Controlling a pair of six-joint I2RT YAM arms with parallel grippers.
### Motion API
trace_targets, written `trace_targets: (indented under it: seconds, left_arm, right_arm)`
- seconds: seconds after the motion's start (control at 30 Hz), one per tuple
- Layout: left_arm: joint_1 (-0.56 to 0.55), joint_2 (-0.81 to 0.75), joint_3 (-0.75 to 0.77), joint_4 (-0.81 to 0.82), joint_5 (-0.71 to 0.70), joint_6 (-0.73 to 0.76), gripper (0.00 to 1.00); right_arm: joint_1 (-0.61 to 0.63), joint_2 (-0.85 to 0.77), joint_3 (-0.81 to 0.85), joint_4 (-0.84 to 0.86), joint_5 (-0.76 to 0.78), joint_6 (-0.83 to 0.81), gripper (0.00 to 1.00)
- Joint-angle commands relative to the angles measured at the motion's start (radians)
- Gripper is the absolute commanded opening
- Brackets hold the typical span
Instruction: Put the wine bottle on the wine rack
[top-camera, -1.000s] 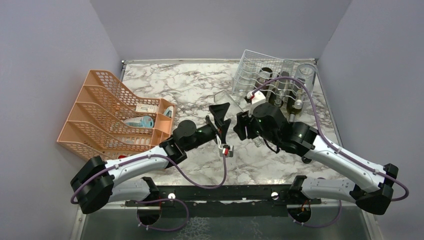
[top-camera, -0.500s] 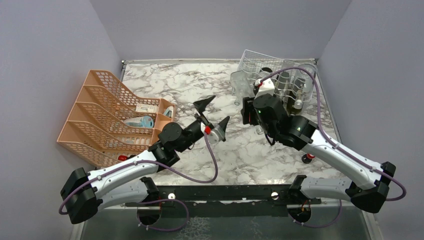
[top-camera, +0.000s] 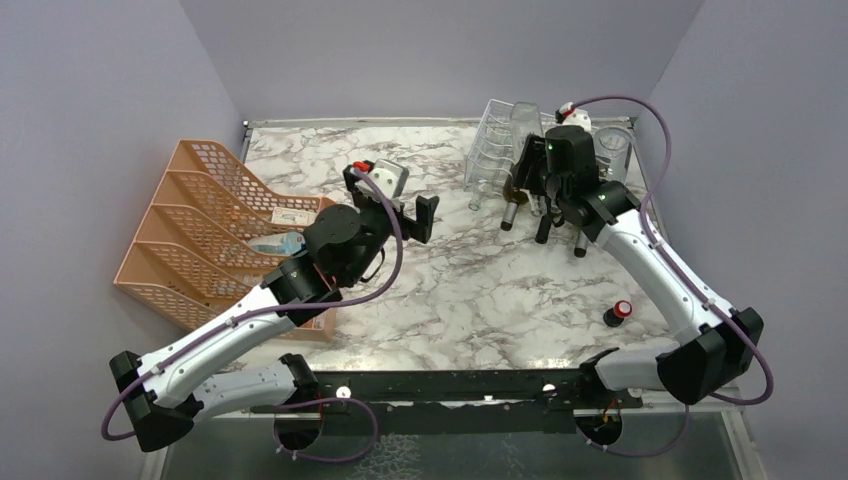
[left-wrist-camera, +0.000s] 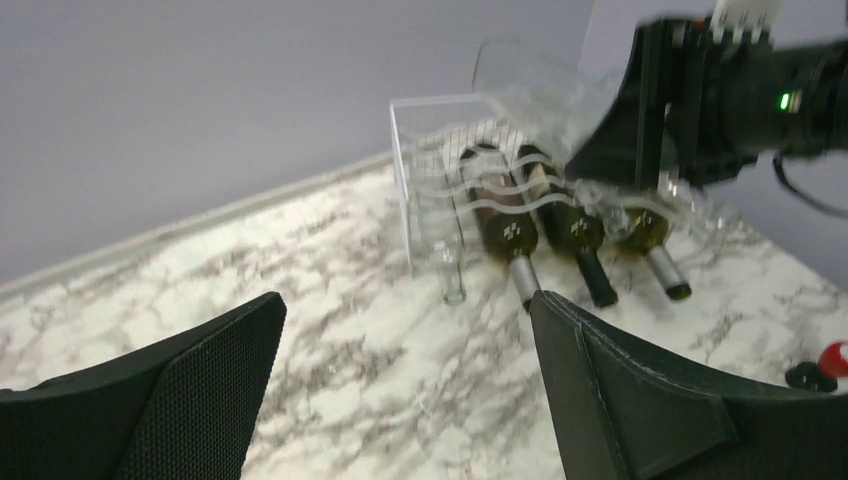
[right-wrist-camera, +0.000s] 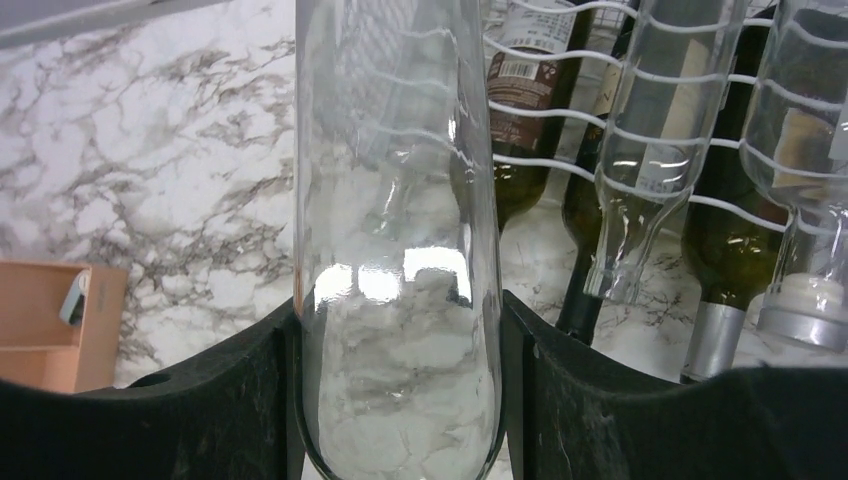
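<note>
The clear glass wine bottle (right-wrist-camera: 395, 250) stands between my right gripper's fingers, which press on both its sides. In the top view my right gripper (top-camera: 533, 168) holds this bottle (top-camera: 522, 118) at the front of the wine rack (top-camera: 486, 150), a white wire rack at the back right. The rack (left-wrist-camera: 430, 170) carries dark bottles (left-wrist-camera: 505, 225) lying with their necks toward the table, plus clear ones (right-wrist-camera: 650, 140). My left gripper (top-camera: 400, 205) hovers open over the middle of the table, left of the rack, and the left wrist view shows its jaws (left-wrist-camera: 405, 310) wide apart with nothing between them.
An orange mesh organizer (top-camera: 215, 225) stands along the left side with small items in its bins. A small red-capped object (top-camera: 621, 312) lies on the marble near the right arm. Purple walls close the table at the back and sides.
My right gripper carried the clear bottle from mid-table back and right to the rack front. The left gripper stayed open and drew away to the left and back.
</note>
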Motion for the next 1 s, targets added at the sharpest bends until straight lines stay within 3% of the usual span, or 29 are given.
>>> trace_targets:
  seconds: [0.0, 0.33, 0.63, 0.97]
  left_arm:
    - [-0.001, 0.048, 0.021, -0.234, -0.062, -0.172, 0.99]
    - [0.003, 0.192, 0.026, -0.415, -0.002, -0.546, 0.99]
    - [0.005, 0.148, -0.058, -0.373, 0.104, -0.413, 0.99]
    - [0.005, 0.15, -0.065, -0.354, 0.198, -0.369, 0.99]
  right_arm:
    - [-0.094, 0.073, 0.084, 0.097, -0.079, 0.042, 0.01]
    - [-0.169, 0.249, 0.143, 0.144, -0.052, 0.08, 0.01]
    - [-0.171, 0.397, 0.228, 0.175, 0.037, 0.082, 0.01]
    - [-0.171, 0.465, 0.26, 0.166, 0.083, 0.094, 0.01]
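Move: Some 16 cm ahead, 3 cm right and 13 cm below the right hand, which already holds a clear bottle by its shoulder end with the base forward, lies the free top slot at the wine rack's left. A label-bearing wine bottle lies in the tier below, about 14 cm ahead, 3 cm right and 22 cm down. The nearest racked clear bottle is some 10 cm right of the slot, a second 18 cm. From the empty left hand the slot is about 25 cm ahead, 26 cm right and 23 cm lower. Reaching forward about 11 cm with the clear bottle still pinched, the right hand drifts right at first and sinks some 8 cm towards the free slot, turning a little clockwise and tipping slightly down before easing off. The left hand, open and empty, drops about 17 cm towards bare table while its fingers tilt down some 35 degrees. ##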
